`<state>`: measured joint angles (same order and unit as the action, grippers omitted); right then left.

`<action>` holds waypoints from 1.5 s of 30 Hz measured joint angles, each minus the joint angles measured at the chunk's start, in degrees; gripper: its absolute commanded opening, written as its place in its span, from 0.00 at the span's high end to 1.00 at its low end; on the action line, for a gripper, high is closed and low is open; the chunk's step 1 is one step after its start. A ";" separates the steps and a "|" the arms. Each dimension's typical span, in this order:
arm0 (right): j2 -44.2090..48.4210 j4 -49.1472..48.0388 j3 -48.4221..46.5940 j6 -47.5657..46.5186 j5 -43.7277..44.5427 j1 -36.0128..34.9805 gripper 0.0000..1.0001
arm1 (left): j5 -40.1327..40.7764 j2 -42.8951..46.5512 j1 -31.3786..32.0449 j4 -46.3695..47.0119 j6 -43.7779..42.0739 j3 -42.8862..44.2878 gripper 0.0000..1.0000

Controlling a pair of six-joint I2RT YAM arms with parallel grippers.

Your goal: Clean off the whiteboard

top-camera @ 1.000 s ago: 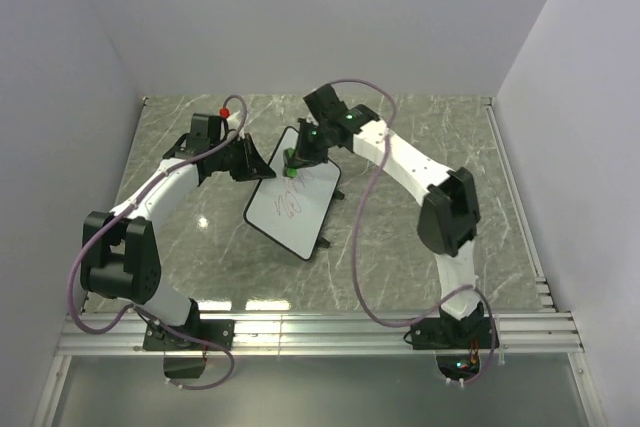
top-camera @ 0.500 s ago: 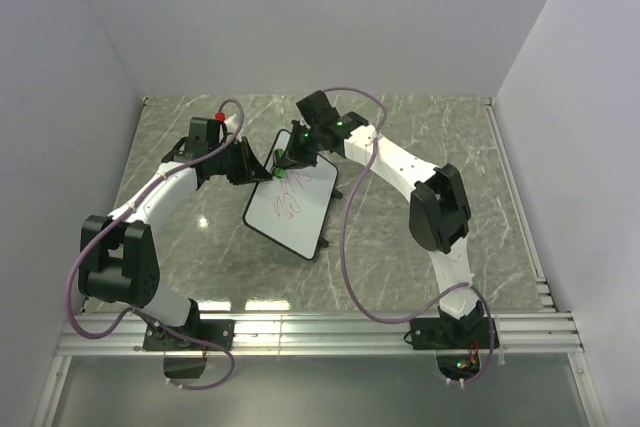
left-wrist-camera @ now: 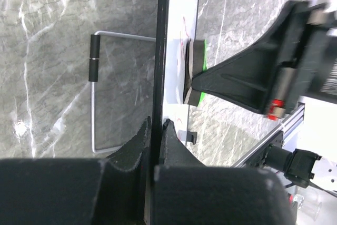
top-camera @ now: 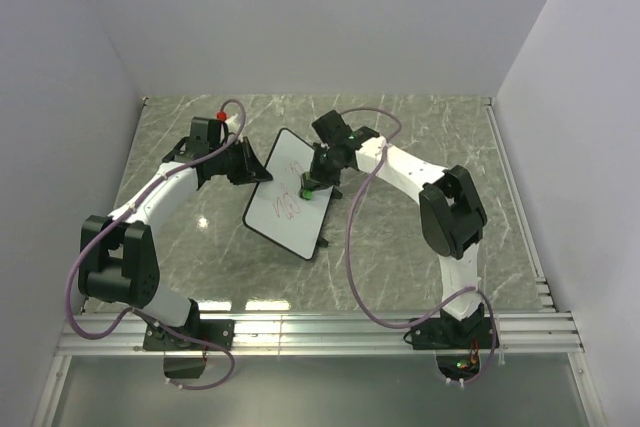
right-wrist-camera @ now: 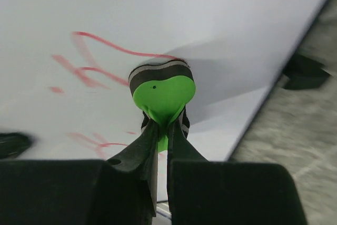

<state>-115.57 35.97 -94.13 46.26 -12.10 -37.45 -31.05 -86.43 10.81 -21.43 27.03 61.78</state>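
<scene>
The whiteboard [top-camera: 292, 197] stands tilted on the marble table, white with a thin black frame and red scribbles [top-camera: 285, 204] on its face. My left gripper [top-camera: 262, 173] is shut on the board's upper left edge; in the left wrist view its jaws pinch the black frame [left-wrist-camera: 158, 77]. My right gripper [top-camera: 311, 183] is shut on a green eraser [right-wrist-camera: 162, 93], squeezed out of shape and pressed against the board face [right-wrist-camera: 174, 19] beside the red scribbles [right-wrist-camera: 89, 69]. The eraser [left-wrist-camera: 195, 72] also shows flat against the board from the left wrist.
A wire stand [left-wrist-camera: 95, 98] juts from the board's back. Small black feet [top-camera: 322, 243] rest on the table. A red-capped object [top-camera: 222, 116] sits on the left wrist. White walls close in the table on three sides; a metal rail [top-camera: 320, 332] runs along the near edge.
The right gripper has carried the eraser from the board's upper corner down and right across the board face. The left gripper still holds the board's edge; the board has stayed put.
</scene>
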 measured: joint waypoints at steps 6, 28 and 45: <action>-1.57 9.31 0.39 -1.66 3.80 0.02 1.00 | -0.11 0.04 0.50 -0.13 -1.25 0.61 1.00; -13.14 12.59 -32.70 2.14 -3.82 -1.16 1.00 | 5.79 0.02 3.37 -1.11 -1.16 2.23 1.00; -9.05 14.60 -9.18 -1.86 4.72 7.56 1.00 | 5.88 0.24 4.44 -1.14 -1.07 3.02 1.00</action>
<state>-124.62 50.57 -103.31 44.40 -7.38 -29.89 -25.17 -86.19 15.25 -22.57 25.96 64.79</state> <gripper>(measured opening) 0.067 0.052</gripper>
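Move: The right hand has the green eraser against the tilted whiteboard. The near red writing is about 5 cm back and 5 cm left of this hand, 2 cm higher. The far red writing is 3 cm ahead, 3 cm left and 3 cm up. The board's far foot sits some 2 cm ahead, 8 cm right and 6 cm below. From the left hand, pinching the upper edge, the near writing is about 5 cm back, 4 cm right and 4 cm lower. Down the slope to the right and slightly back the right hand wipes with the eraser, then up to the left and forward by some 13 cm, and finally down to the right by about 18 cm to the lower edge by the far foot, its wrist rocking with the strokes. The left hand keeps its pinch on the upper edge, yielding slightly right and up. ##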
